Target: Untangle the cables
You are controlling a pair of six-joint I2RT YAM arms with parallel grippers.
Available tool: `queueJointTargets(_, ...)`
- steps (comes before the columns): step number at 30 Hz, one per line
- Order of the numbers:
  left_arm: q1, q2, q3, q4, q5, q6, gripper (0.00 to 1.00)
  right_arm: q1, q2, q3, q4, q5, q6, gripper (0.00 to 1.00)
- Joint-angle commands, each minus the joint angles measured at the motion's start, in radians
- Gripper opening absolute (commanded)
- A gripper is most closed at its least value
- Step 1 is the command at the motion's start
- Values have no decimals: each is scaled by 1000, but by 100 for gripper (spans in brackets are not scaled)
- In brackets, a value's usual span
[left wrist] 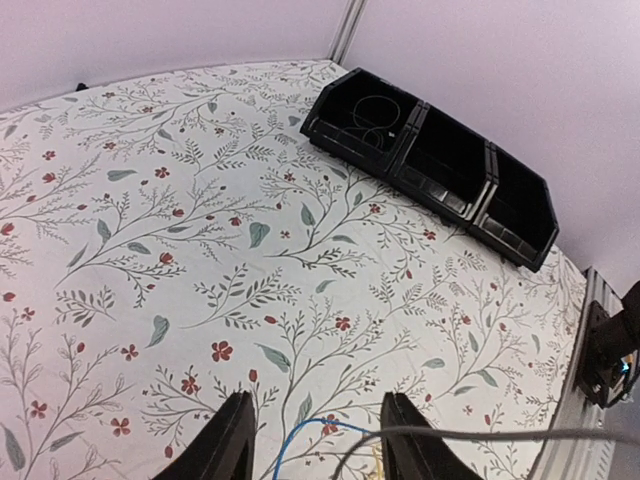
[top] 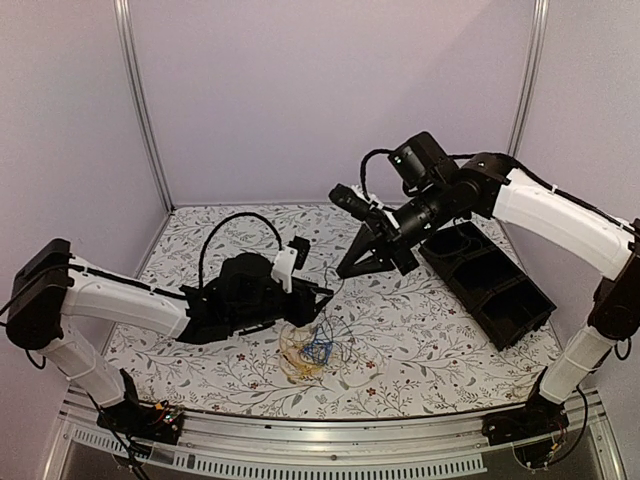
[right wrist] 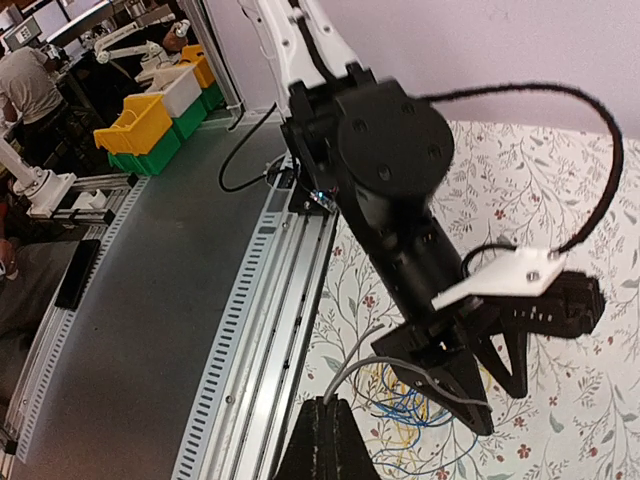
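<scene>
The cables (top: 312,350) lie as a small blue and yellow tangle on the flowered table, near its front edge. My right gripper (top: 343,272) hangs above and behind the tangle. In the right wrist view it (right wrist: 335,402) is shut on the end of a thin grey cable (right wrist: 361,363) that arcs down across the tangle (right wrist: 401,406). My left gripper (top: 325,295) stands open just above the tangle. In the left wrist view a blue cable (left wrist: 304,426) loops between its jaws (left wrist: 315,400), and the grey cable (left wrist: 454,433) crosses its right finger.
A black bin (top: 490,285) with three compartments stands at the right back of the table. A thin wire loop (left wrist: 372,115) lies in its end compartment. An aluminium rail (right wrist: 270,300) runs along the table's near edge. Purple walls close in the back and both sides.
</scene>
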Motion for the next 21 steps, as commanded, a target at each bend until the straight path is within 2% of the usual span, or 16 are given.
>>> queueJointTargets(1, 14, 120, 70, 44, -76, -13, 44, -9, -87, 147, -92, -87, -68, 0)
queueJointTargets(5, 22, 243, 121, 57, -72, -8, 45, -74, -100, 272, -117, -127, -91, 0)
queueJointTargets(11, 48, 352, 134, 14, -63, -69, 43, -288, -125, 489, -75, -225, -67, 0)
queueJointTargets(17, 68, 363, 74, 61, -47, -108, 41, -431, -173, 627, 1, -156, -18, 0)
queueJointTargets(21, 80, 339, 67, 65, -50, -106, 41, -471, -181, 604, 52, -81, 20, 0)
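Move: The right hand holds the grey cable; the black tray is about 30 cm ahead of it, 42 cm to its right and 26 cm below, and the blue-yellow tangle some 6 cm ahead, 5 cm left and 28 cm below. From the left hand the tangle lies roughly 2 cm back, 4 cm left and 15 cm below, with a loose yellow loop about 12 cm back, 8 cm right and 16 cm below. The right hand pulls its gripped grey cable nearly 30 cm up and rightward; the left sinks 12 cm towards the tangle. ##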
